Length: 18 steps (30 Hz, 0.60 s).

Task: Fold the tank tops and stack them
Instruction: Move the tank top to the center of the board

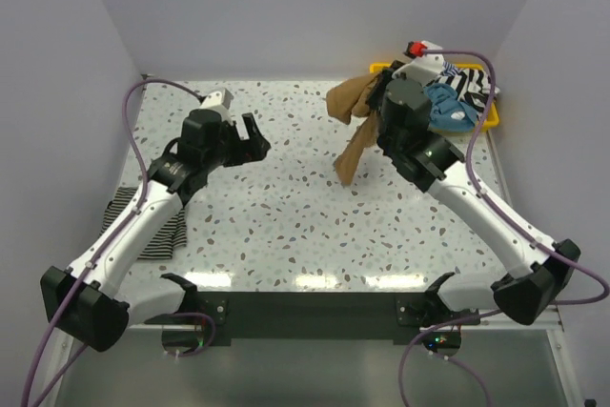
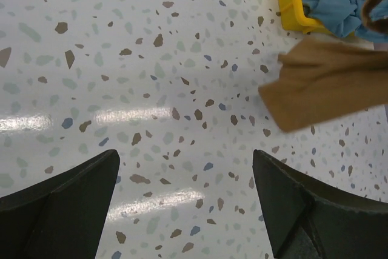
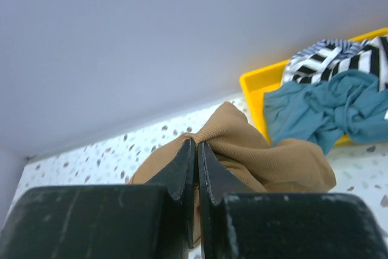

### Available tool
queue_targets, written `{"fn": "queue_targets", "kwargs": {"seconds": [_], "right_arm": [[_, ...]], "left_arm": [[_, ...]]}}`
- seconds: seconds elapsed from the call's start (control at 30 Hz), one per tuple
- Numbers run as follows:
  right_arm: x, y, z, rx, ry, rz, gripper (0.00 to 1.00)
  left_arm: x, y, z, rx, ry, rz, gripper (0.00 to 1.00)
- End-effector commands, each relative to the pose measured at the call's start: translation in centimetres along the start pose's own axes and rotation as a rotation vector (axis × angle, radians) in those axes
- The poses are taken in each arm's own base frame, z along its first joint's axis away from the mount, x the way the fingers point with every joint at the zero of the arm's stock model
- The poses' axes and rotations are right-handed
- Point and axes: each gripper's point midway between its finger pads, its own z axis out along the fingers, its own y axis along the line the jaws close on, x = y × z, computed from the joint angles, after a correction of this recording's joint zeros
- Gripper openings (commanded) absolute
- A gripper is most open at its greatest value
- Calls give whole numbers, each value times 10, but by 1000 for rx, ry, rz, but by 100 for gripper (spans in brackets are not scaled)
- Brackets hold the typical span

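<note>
My right gripper (image 3: 197, 144) is shut on a bunched fold of the plain tan-brown tank top (image 3: 248, 150). In the top view that top (image 1: 351, 131) hangs from the right gripper (image 1: 375, 110) above the table, left of the tray; the left wrist view shows it (image 2: 321, 89) too. A light blue top (image 1: 448, 107) (image 3: 321, 107) and a black-and-white striped one (image 1: 469, 83) (image 3: 339, 59) lie in the tray. Another striped top (image 1: 162, 235) lies flat at the near left, partly under my left arm. My left gripper (image 1: 255, 140) (image 2: 185, 156) stands open over bare table, holding nothing.
The yellow tray (image 1: 491, 121) (image 3: 254, 89) (image 2: 288, 10) sits at the table's back right corner. White walls close in the back and both sides. The speckled tabletop (image 1: 286, 207) lies between the two arms.
</note>
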Motion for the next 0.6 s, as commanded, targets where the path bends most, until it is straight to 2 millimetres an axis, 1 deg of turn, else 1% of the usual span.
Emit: {"fn": "queue_targets", "kwargs": {"seconds": [0.0,0.03,0.07,0.1,0.13,0.17,0.2,0.23,0.27,0.3,0.33,0.37,0.4,0.43,0.47,0.5,0.53,0.57], "right_arm": [[40,4,-28,-51,117,8,0],[60,-1,-29,-44,153,-21,6],[69,-7,-28,-15,165,-33,11],[81,-15,-29,12,190,-49,21],[93,-22,-29,30,210,-77,39],[101,-28,-28,52,225,-103,46],[112,-41,-30,95,263,-123,53],[124,-49,-32,106,297,-139,59],[131,-55,-35,113,322,-135,64],[139,-58,-39,112,345,-125,66],[161,-64,-47,98,405,-141,67],[173,-67,-54,90,440,-141,67],[182,-73,-63,88,473,-132,67],[200,-86,-74,102,523,-151,67],[208,-90,-83,93,556,-146,66],[211,-92,-96,74,579,-125,65],[228,-101,-110,64,632,-136,64],[235,-104,-119,58,655,-134,64]], "left_arm": [[-13,3,-4,-12,-59,-55,96],[-11,2,-1,-6,-53,-56,96],[-5,3,2,-3,-34,-56,96],[5,3,9,7,0,-60,96],[10,0,14,28,17,-70,96],[27,3,21,34,60,-73,95],[40,-4,29,82,106,-84,94],[52,-3,34,92,143,-95,93],[74,2,38,87,196,-101,90],[89,-1,41,114,238,-106,88],[99,-10,43,149,248,-107,86],[115,-12,42,158,279,-97,81],[124,-14,43,150,292,-77,79],[144,-30,37,168,336,-20,77],[155,-32,37,143,360,10,73],[165,-30,36,114,377,27,71],[187,-34,30,130,419,50,67],[196,-34,29,136,438,46,66]]}}
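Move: The right hand still holds the brown tank top high up; its destination, the board's middle, lies about 40 cm below, 14 cm back and 14 cm left. The yellow basket is some 16 cm ahead of this hand, 16 cm right and 36 cm down. From the left hand, the hanging tank top is about 24 cm right, 2 cm ahead and 2 cm higher; the folded striped top lies roughly 10 cm back, 25 cm left, 23 cm down. Right releases the tank top, opening and sinking some 25 cm; left sinks, back and right, towards it, narrowing. ##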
